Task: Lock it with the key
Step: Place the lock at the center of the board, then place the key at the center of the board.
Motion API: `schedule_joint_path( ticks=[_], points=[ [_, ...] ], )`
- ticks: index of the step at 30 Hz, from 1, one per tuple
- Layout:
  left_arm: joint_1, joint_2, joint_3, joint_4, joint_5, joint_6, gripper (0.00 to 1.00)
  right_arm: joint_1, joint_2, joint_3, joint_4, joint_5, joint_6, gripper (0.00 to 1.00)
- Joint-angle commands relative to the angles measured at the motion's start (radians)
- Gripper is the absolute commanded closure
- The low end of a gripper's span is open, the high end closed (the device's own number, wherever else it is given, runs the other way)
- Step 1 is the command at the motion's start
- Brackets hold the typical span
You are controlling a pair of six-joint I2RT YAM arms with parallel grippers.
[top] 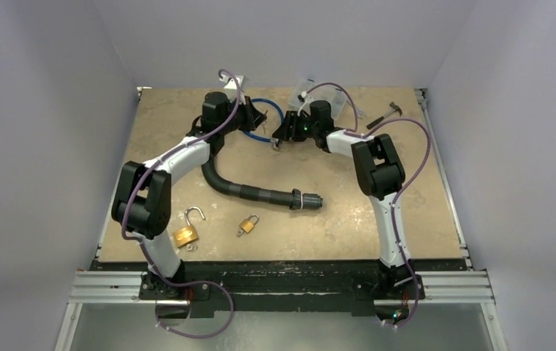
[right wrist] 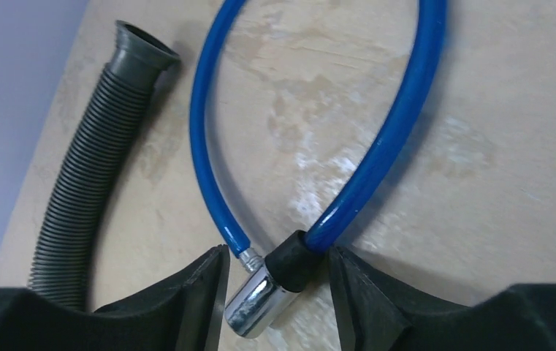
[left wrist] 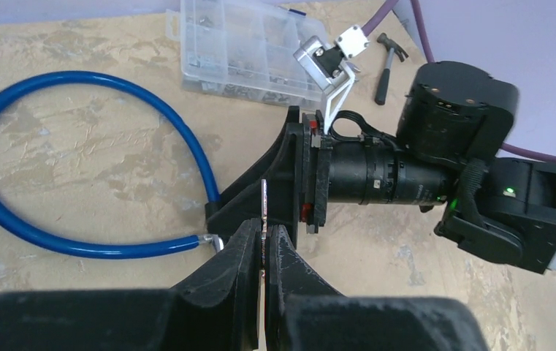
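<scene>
The lock is a blue cable lock [top: 264, 121] at the back middle of the table. Its chrome cylinder head [right wrist: 260, 303] with a black collar lies between the fingers of my right gripper [right wrist: 276, 256]. That gripper is open: the right finger sits close against the collar, and a gap remains on the left beside the cable's metal end pin. My left gripper [left wrist: 264, 241] is shut on the thin metal key [left wrist: 264, 201], whose blade points up and forward toward the right gripper's black fingers. The blue cable loop [left wrist: 114, 249] curves to the left of it.
A grey corrugated hose [top: 253, 191] lies across the table's middle. Two brass padlocks sit near the front left, one [top: 186, 232] with its shackle open and a smaller one [top: 247, 225]. A clear parts box [left wrist: 245, 51] and a hammer [top: 384, 115] are at the back.
</scene>
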Motion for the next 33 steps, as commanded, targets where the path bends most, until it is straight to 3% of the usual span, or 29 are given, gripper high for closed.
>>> schedule_joint_path(
  ticks=[1, 6, 11, 20, 33],
  points=[
    [0.010, 0.053, 0.072, 0.043, 0.009, 0.009, 1.00, 0.009, -0.027, 0.064, 0.118, -0.020, 0.067, 0.34],
    [0.002, 0.140, 0.156, 0.045, -0.018, 0.047, 1.00, -0.025, -0.153, -0.021, 0.147, -0.003, 0.060, 0.15],
    [-0.021, 0.260, 0.299, -0.010, -0.035, 0.085, 1.00, -0.099, -0.340, -0.190, 0.165, -0.006, 0.056, 0.07],
    [-0.094, 0.450, 0.475, -0.073, -0.075, 0.128, 1.00, -0.294, -0.638, -0.464, 0.191, -0.137, 0.014, 0.04],
    [-0.139, 0.645, 0.681, -0.184, -0.126, 0.171, 1.00, -0.317, -0.819, -0.648, 0.188, -0.234, -0.041, 0.02]
  ],
)
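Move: Just below and between the right hand's parted fingers lies the lock, its metal body about 2 cm back, 1 cm left and 1 cm down. For the left hand, which holds the key, the lock is some 4 cm ahead, 4 cm right and 17 cm below. From the lock, the blue cable loop centres about 11 cm farther out and 6 cm left, and the parts box some 20 cm farther out and 19 cm right. Opening wide, the right fingers come clear of the lock; the hand climbs about 17 cm and swings 16 cm to the right, then draws back some 9 cm, tilting its fingertips up. The left hand keeps its pinch on the key and comes in towards the lock, first forward about 8 cm, then down some 13 cm and right 10 cm, ending just right of and beyond the lock body. ##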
